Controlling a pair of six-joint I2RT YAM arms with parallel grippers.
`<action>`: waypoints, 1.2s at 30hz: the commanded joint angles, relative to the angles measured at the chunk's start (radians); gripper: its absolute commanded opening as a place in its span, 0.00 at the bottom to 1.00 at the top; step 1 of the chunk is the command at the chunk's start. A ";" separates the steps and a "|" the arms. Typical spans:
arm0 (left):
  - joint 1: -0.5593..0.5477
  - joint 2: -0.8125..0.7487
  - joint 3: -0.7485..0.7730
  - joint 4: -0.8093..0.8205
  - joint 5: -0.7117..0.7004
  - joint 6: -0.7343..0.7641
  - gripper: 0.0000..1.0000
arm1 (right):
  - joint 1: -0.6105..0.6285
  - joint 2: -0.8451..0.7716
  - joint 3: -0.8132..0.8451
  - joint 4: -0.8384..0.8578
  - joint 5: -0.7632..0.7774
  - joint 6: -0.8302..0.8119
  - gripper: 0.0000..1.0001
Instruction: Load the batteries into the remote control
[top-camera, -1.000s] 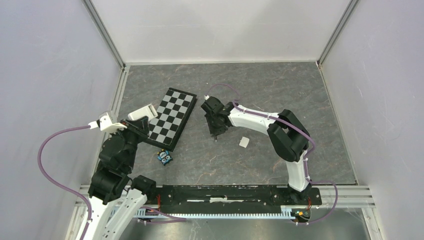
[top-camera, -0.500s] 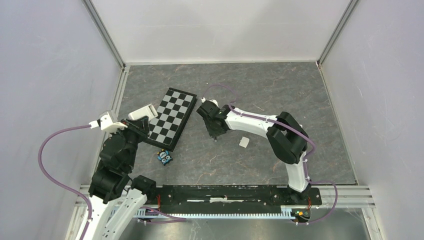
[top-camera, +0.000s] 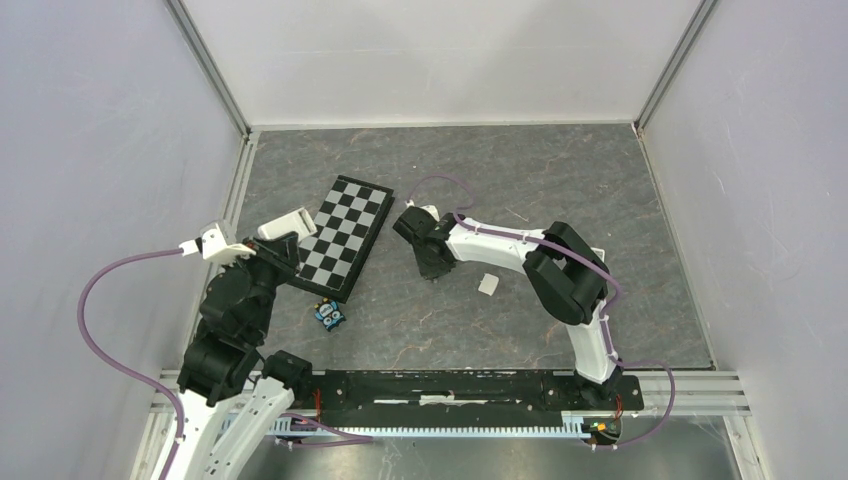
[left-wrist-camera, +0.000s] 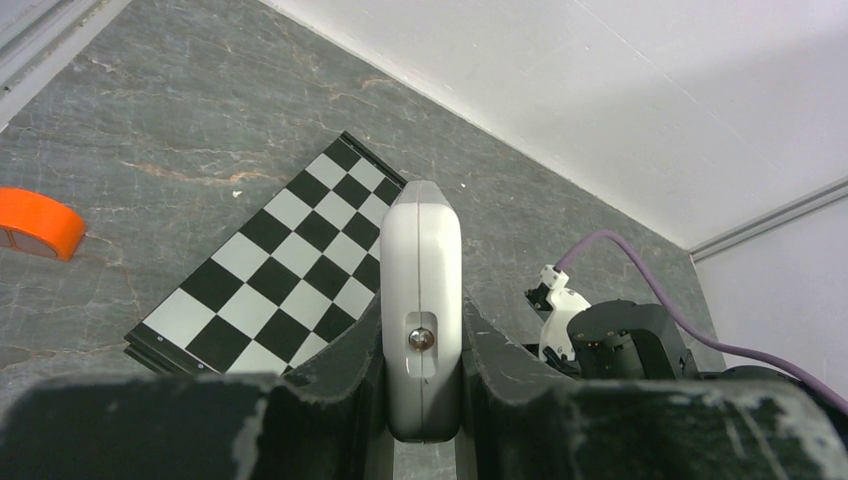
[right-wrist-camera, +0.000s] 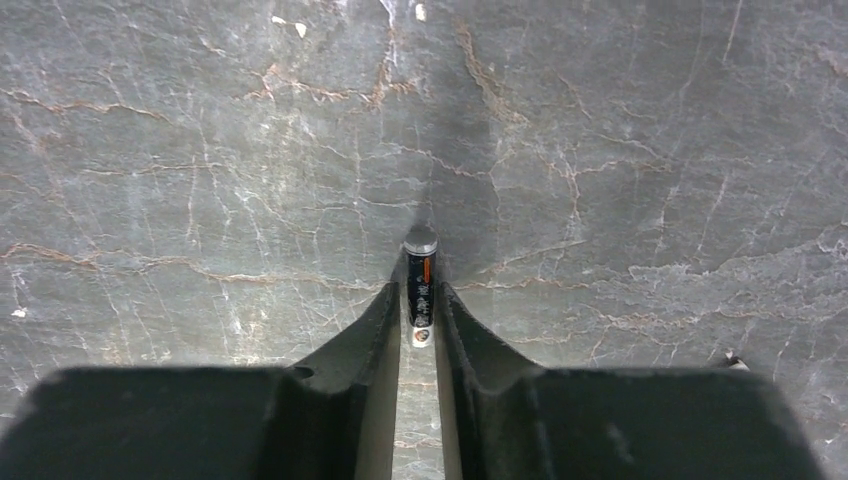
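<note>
My left gripper (left-wrist-camera: 422, 322) is shut on the remote control (left-wrist-camera: 422, 290), a slim white bar held on edge between the fingers, its far end pointing at the chessboard. In the top view the remote (top-camera: 288, 222) sticks out of the left gripper (top-camera: 278, 243) at the board's left edge. My right gripper (right-wrist-camera: 420, 297) is shut on one battery (right-wrist-camera: 421, 268), a slim dark cylinder with an orange mark that reaches past the fingertips toward the floor. In the top view the right gripper (top-camera: 433, 268) points down just right of the board. The second battery is not visible.
The black-and-white chessboard (top-camera: 343, 235) lies between the two grippers. A small blue toy (top-camera: 330, 313) sits near its front corner. A small white square piece (top-camera: 488, 284) lies right of the right gripper. An orange object (left-wrist-camera: 35, 222) lies at the left. Walls enclose three sides.
The right wrist has shifted slightly left and turned, with the battery still between its fingers. The left arm and the remote have not moved.
</note>
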 joint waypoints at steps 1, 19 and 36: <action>0.004 0.020 0.004 0.073 0.049 0.034 0.02 | -0.011 0.031 -0.020 0.041 -0.030 -0.003 0.18; 0.004 0.381 -0.253 0.759 0.797 -0.128 0.02 | -0.207 -0.462 -0.466 0.324 -0.114 -0.102 0.00; -0.002 0.649 -0.366 1.094 0.874 -0.338 0.02 | -0.227 -0.710 -0.560 0.686 -0.503 0.056 0.00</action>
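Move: The battery lies right between the right hand's still-open fingertips, perhaps 1 cm below the hand point; the white cover lies about 11 cm right and 1 cm back of this hand. The remote control, already in the left hand, is roughly 25 cm left, 3 cm back and 28 cm above the right hand. From the left hand the battery is some 25 cm right, 6 cm ahead and 28 cm below, the chessboard about 14 cm ahead, 7 cm right and 28 cm below. Right fingers pinch the battery and lift it 13 cm; left carries the remote 19 cm right and down. ##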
